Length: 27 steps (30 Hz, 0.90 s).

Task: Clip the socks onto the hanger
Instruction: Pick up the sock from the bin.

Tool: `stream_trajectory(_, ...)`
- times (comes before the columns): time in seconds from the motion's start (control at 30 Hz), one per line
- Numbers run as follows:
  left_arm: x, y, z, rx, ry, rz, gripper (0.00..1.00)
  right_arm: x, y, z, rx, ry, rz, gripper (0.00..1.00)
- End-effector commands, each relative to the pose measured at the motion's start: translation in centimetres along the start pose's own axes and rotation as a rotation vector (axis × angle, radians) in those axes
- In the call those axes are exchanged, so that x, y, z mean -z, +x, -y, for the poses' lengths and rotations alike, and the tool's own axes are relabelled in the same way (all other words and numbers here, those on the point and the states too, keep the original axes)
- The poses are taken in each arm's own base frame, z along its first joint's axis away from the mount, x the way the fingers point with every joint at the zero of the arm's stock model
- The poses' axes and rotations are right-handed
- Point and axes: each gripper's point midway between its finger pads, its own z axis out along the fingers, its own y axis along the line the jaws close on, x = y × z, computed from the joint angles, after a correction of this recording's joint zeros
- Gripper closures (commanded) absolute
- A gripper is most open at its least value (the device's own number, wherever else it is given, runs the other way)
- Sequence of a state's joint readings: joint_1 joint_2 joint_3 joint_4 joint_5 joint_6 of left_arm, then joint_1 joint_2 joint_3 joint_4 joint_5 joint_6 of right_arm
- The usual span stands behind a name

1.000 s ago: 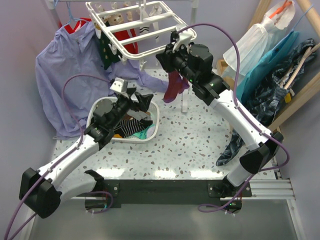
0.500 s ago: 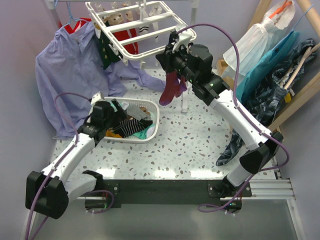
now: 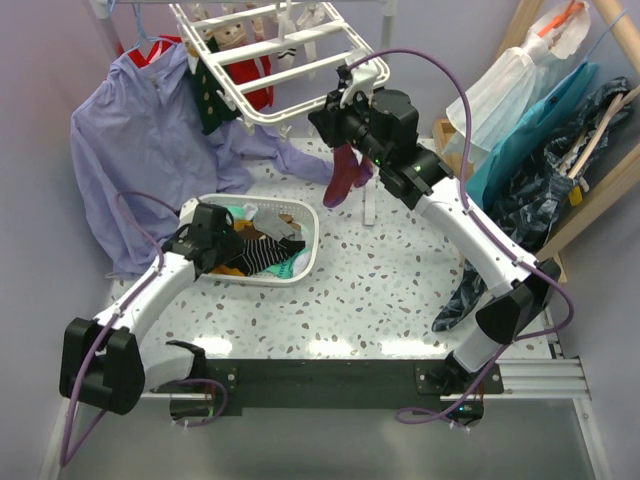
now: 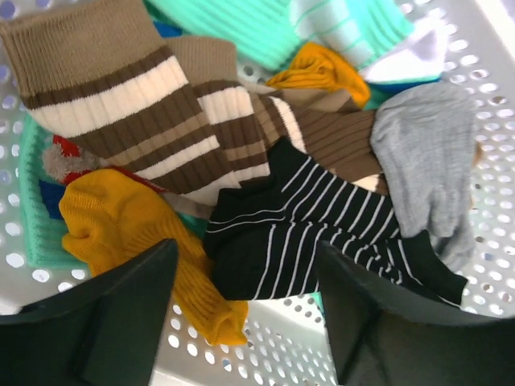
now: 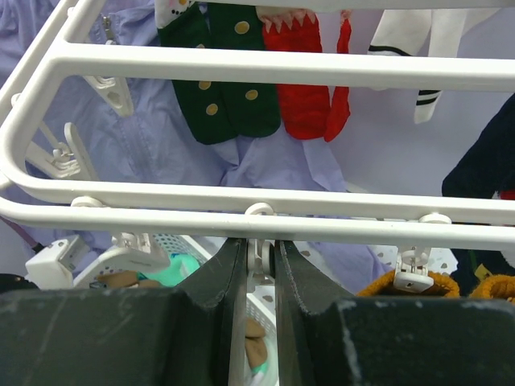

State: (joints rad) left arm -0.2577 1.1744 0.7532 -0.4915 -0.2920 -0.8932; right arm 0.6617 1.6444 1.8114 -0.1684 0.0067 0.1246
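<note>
The white hanger (image 3: 285, 55) hangs at the back with a few socks clipped on, among them a green one (image 5: 229, 100) and a red one (image 5: 302, 96). My right gripper (image 3: 347, 97) is up at its near bar (image 5: 322, 227) and shut on a small white clip (image 5: 259, 256). A purple sock (image 3: 345, 175) dangles just below it. My left gripper (image 3: 226, 243) is down in the basket, open and empty (image 4: 245, 253). Under it lie a black-white striped sock (image 4: 322, 233), a mustard one (image 4: 129, 229), a brown-cream striped one (image 4: 129, 104), a grey one (image 4: 422, 153) and a teal one (image 4: 241, 24).
The white perforated laundry basket (image 3: 306, 222) sits left of centre. A large lavender shirt (image 3: 130, 150) hangs at the back left. Clothes and bags (image 3: 560, 150) lean against a wooden frame on the right. A dark garment (image 3: 465, 290) lies by the right arm.
My left gripper came down from above the basket into it and now hangs open over the socks. The hanger has shifted slightly and the purple sock has swung.
</note>
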Motion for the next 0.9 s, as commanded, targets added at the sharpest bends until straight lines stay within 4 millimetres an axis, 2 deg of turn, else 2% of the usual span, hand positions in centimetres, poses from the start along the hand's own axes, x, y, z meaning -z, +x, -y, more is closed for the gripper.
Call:
stream_trajectory(0.0, -0.2, -1.3, 1.0, 0.037, -0.013, 0.019, 0.31, -0.2, 0.2, -0.6, -0.012, -0.029, -0.007, 0.96)
stream_trajectory(0.1, -1.0, -1.1, 1.2, 0.023, -0.03, 0.006, 0.38, -0.2, 0.2, -0.6, -0.012, -0.029, -0.005, 0.96)
stream_trajectory(0.17, -1.7, -1.1, 1.4, 0.016, -0.035, 0.002, 0.47, -0.2, 0.1, -0.6, -0.012, -0.032, -0.003, 0.96)
stream_trajectory(0.33, -2.8, -1.0, 1.6, -0.019, -0.063, 0.006, 0.49, -0.2, -0.1, -0.7, -0.015, -0.033, 0.002, 0.96)
stream_trajectory(0.47, -3.4, -1.8, 1.5, -0.033, -0.097, 0.037, 0.5, -0.2, 0.3, -0.6, -0.017, -0.03, -0.006, 0.96)
stream_trajectory(0.6, -4.0, -2.0, 1.6, -0.072, -0.126, 0.056, 0.57, -0.2, 0.3, -0.6, -0.018, -0.027, -0.005, 0.96)
stream_trajectory(0.67, -4.2, -1.6, 1.8, -0.095, -0.137, 0.049, 0.66, -0.1, 0.2, -0.6, -0.018, -0.026, -0.005, 0.96)
stream_trajectory(0.87, -3.6, -2.4, 2.2, -0.118, -0.136, 0.09, 0.91, -0.1, 0.4, -0.5, -0.018, -0.022, -0.008, 0.96)
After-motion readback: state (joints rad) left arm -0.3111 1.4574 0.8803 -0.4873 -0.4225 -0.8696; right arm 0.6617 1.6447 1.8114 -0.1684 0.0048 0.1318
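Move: The black striped sock lies in the bin just below my half-closed left fingers, its near-left end already between and beyond them; its middle is about 5 cm to the right, 3 cm ahead and 4 cm lower. At a similar depth, the brown striped sock is some 6 cm ahead and 4 cm left, the orange sock 4 cm left and level, the grey sock 10 cm right and 7 cm ahead. From my right hand the black sock lies about 13 cm left, 9 cm back and far below. I ease my left hand down into the bin and then forward, about 3 cm each way, onto the left end of the black striped sock beside the brown one's edge. The wrist tips slightly steeper and rolls its left side up, roughly 10 degrees in all, while my fingers close, with a short pause halfway, to pinch the black fabric. ##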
